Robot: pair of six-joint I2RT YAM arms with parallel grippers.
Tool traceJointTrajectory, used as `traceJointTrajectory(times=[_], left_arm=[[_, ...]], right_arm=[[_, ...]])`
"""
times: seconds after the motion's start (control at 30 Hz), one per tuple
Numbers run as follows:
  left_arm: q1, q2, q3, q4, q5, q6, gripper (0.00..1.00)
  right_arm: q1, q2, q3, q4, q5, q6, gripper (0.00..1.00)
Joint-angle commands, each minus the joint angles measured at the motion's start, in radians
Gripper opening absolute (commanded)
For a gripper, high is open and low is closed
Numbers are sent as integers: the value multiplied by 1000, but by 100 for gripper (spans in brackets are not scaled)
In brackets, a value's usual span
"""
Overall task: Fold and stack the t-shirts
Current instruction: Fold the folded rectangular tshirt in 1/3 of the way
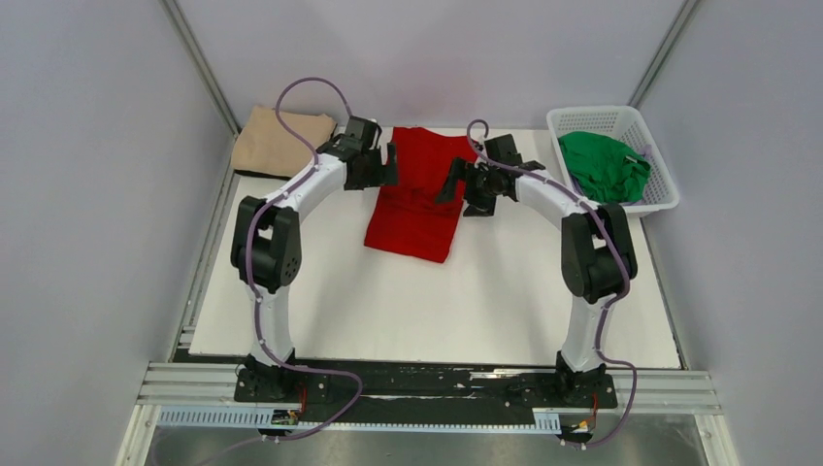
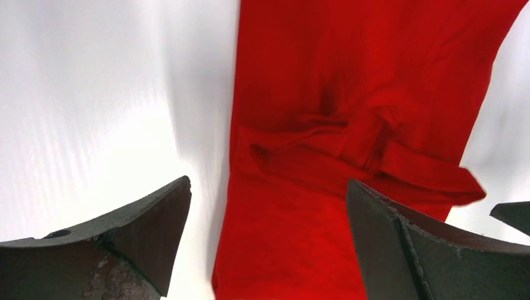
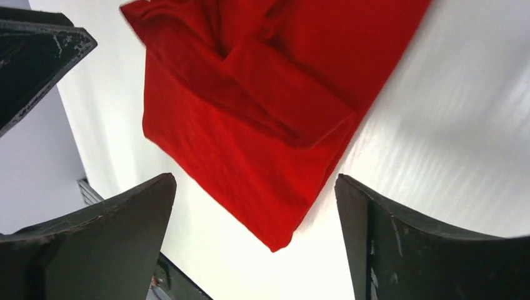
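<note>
The red t-shirt point(image 1: 419, 194) lies on the white table as a long strip with its sleeves folded in; it also shows in the left wrist view point(image 2: 350, 125) and the right wrist view point(image 3: 262, 119). My left gripper point(image 1: 390, 165) is open and empty at the shirt's far left edge. My right gripper point(image 1: 452, 183) is open and empty at the shirt's far right edge. In the left wrist view the left gripper point(image 2: 269, 212) hangs over the cloth's edge. In the right wrist view the right gripper point(image 3: 255, 212) hangs over the cloth's right edge. The tan shirt point(image 1: 281, 141) lies folded at the far left. The green shirt point(image 1: 604, 165) lies crumpled in the basket.
The white lattice basket point(image 1: 658, 155) stands at the table's far right. The white table point(image 1: 437, 301) ends at a black rail point(image 1: 427, 383) by the arm bases. Grey walls close in on three sides.
</note>
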State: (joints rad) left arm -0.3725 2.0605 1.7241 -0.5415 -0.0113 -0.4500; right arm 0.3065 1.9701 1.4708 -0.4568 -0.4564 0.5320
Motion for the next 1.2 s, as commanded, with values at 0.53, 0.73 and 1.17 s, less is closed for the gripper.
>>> traceJointTrajectory(times=[0.53,0.73,1.17], left_arm=[[73,-586,-731,16,-121,-241,100],[74,-584,-758,33,-66,-264,100],[75,-481,-699,89,2,-258,100]], right_arm=[[277,176,197,169,153,-56,100],[230,298,325,223,303,-3,100],[160,132,211,303,430,48,100]])
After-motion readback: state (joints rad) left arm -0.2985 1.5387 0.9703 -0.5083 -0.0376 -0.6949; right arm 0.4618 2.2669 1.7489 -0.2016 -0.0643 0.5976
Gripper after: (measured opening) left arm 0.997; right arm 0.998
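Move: The red t-shirt's near left corner lies about 16 cm back and 2 cm to the left of the left hand, 9 cm below; the left tip of the shirt's loose flap edge is almost straight under that hand. From the right hand, that flap edge's middle is roughly 10 cm left, 3 cm ahead and 8 cm below, and the shirt's near right corner sits some 16 cm back and 5 cm left. Bring the open left gripper back some 16 cm and out to the left, lifting slightly and then sinking beside the shirt's near left corner, fingers turning counter-clockwise and steeper; hold there. Swing the open right gripper left and back, sink low over the shirt, then sweep it forward about 16 cm across the flap, easing right and turning clockwise. Keep both open. ##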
